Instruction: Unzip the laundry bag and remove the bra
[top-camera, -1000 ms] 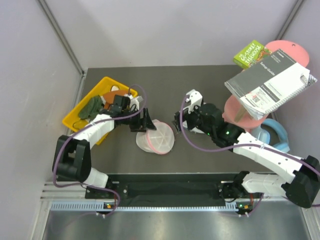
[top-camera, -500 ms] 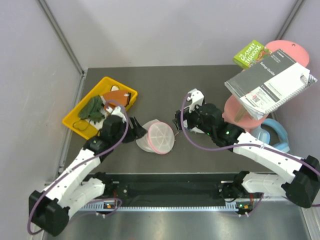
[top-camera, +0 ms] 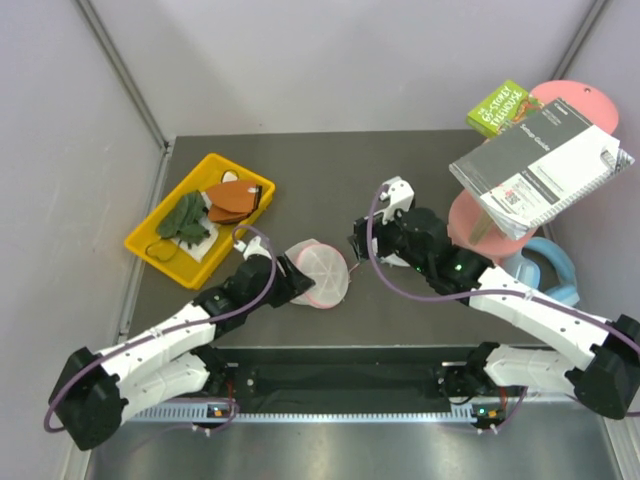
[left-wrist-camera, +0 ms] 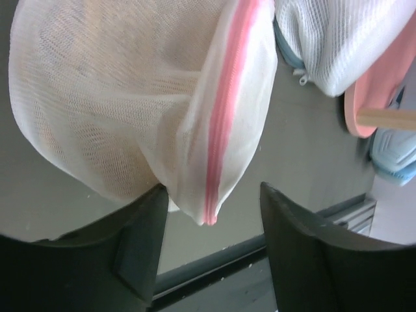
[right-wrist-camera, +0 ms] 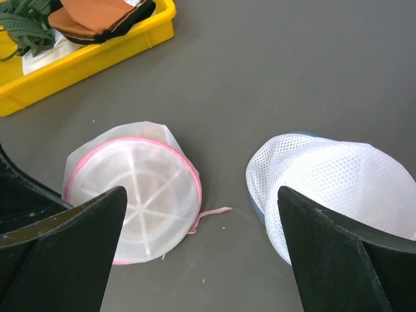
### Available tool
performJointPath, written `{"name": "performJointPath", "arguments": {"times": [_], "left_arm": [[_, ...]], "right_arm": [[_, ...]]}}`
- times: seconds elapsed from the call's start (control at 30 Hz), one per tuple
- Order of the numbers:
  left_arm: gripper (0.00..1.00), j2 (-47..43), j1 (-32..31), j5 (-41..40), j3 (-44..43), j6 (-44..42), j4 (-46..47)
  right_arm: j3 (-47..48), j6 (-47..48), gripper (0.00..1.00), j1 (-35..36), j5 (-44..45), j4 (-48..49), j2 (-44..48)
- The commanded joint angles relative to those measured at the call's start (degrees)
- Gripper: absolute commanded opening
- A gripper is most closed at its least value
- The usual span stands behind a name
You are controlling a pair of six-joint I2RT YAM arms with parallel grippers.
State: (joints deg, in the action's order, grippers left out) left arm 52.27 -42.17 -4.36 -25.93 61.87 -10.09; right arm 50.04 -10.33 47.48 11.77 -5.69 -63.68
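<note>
The laundry bag [top-camera: 322,275], a round white mesh pouch with a pink rim, lies mid-table. In the left wrist view it [left-wrist-camera: 130,97] fills the upper frame, and its pink rim edge hangs down between my fingers. My left gripper [top-camera: 291,280] [left-wrist-camera: 211,224] is open at the bag's left side; the left finger [left-wrist-camera: 140,240] touches the mesh and the right finger stands clear of it. My right gripper [top-camera: 362,246] [right-wrist-camera: 201,192] hovers open just right of the bag [right-wrist-camera: 133,195], holding nothing. The bra is hidden; only a faint warm tint shows through the mesh.
A plain white mesh dome [right-wrist-camera: 331,182] sits right of the bag, and a thin pink strap [right-wrist-camera: 211,214] trails between them. The yellow tray [top-camera: 170,197] at the back left holds reddish-brown pieces [top-camera: 237,197] and green cloth [top-camera: 187,216]. A pink stand with a booklet [top-camera: 540,165] rises at the right.
My left arm has swung away from the tray and come round to the bag's near-left side, with its jaws a little narrower. The right arm has barely moved.
</note>
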Motion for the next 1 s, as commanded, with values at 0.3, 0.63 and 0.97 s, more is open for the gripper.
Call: {"name": "performJointPath", "arguments": {"times": [0.3, 0.63, 0.97], "left_arm": [[0.0, 2.1, 2.5, -7.5, -6.6, -10.8, -1.9], [0.0, 15.5, 25.4, 31.3, -16.8, -34.1, -9.3], [0.0, 24.9, 25.4, 59.3, -27.9, -47.7, -13.4]], "right_arm": [[-0.6, 0.4, 1.0, 0.2, 2.2, -1.5, 3.9], [-0.6, -0.1, 1.0, 0.2, -2.4, -1.2, 1.3], [-0.8, -0.3, 1.0, 0.2, -2.5, -2.4, 1.9]]}}
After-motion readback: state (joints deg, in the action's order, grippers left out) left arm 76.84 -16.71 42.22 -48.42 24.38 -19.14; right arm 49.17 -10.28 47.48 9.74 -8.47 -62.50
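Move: The laundry bag's near pink zip end lies between the open left fingers, roughly 1 cm ahead and 1 cm below; the bag's middle is about 3 cm ahead, 3 cm right and 3 cm lower. The white mesh with the blue rim lies some 10 cm ahead and 19 cm right, the yellow tray about 14 cm ahead and 24 cm left. From the right hand the laundry bag is about 10 cm left, 2 cm back and 15 cm below. The laundry bag's pink zip end gets pinched as the left hand sinks about 1 cm and its fingers shut. Keeping that hold, the hand draws it forward and left, lifting a little, then swings back right and slightly back while turning some 35 degrees clockwise, finishing about 5 cm forward and 4 cm higher than it began. ##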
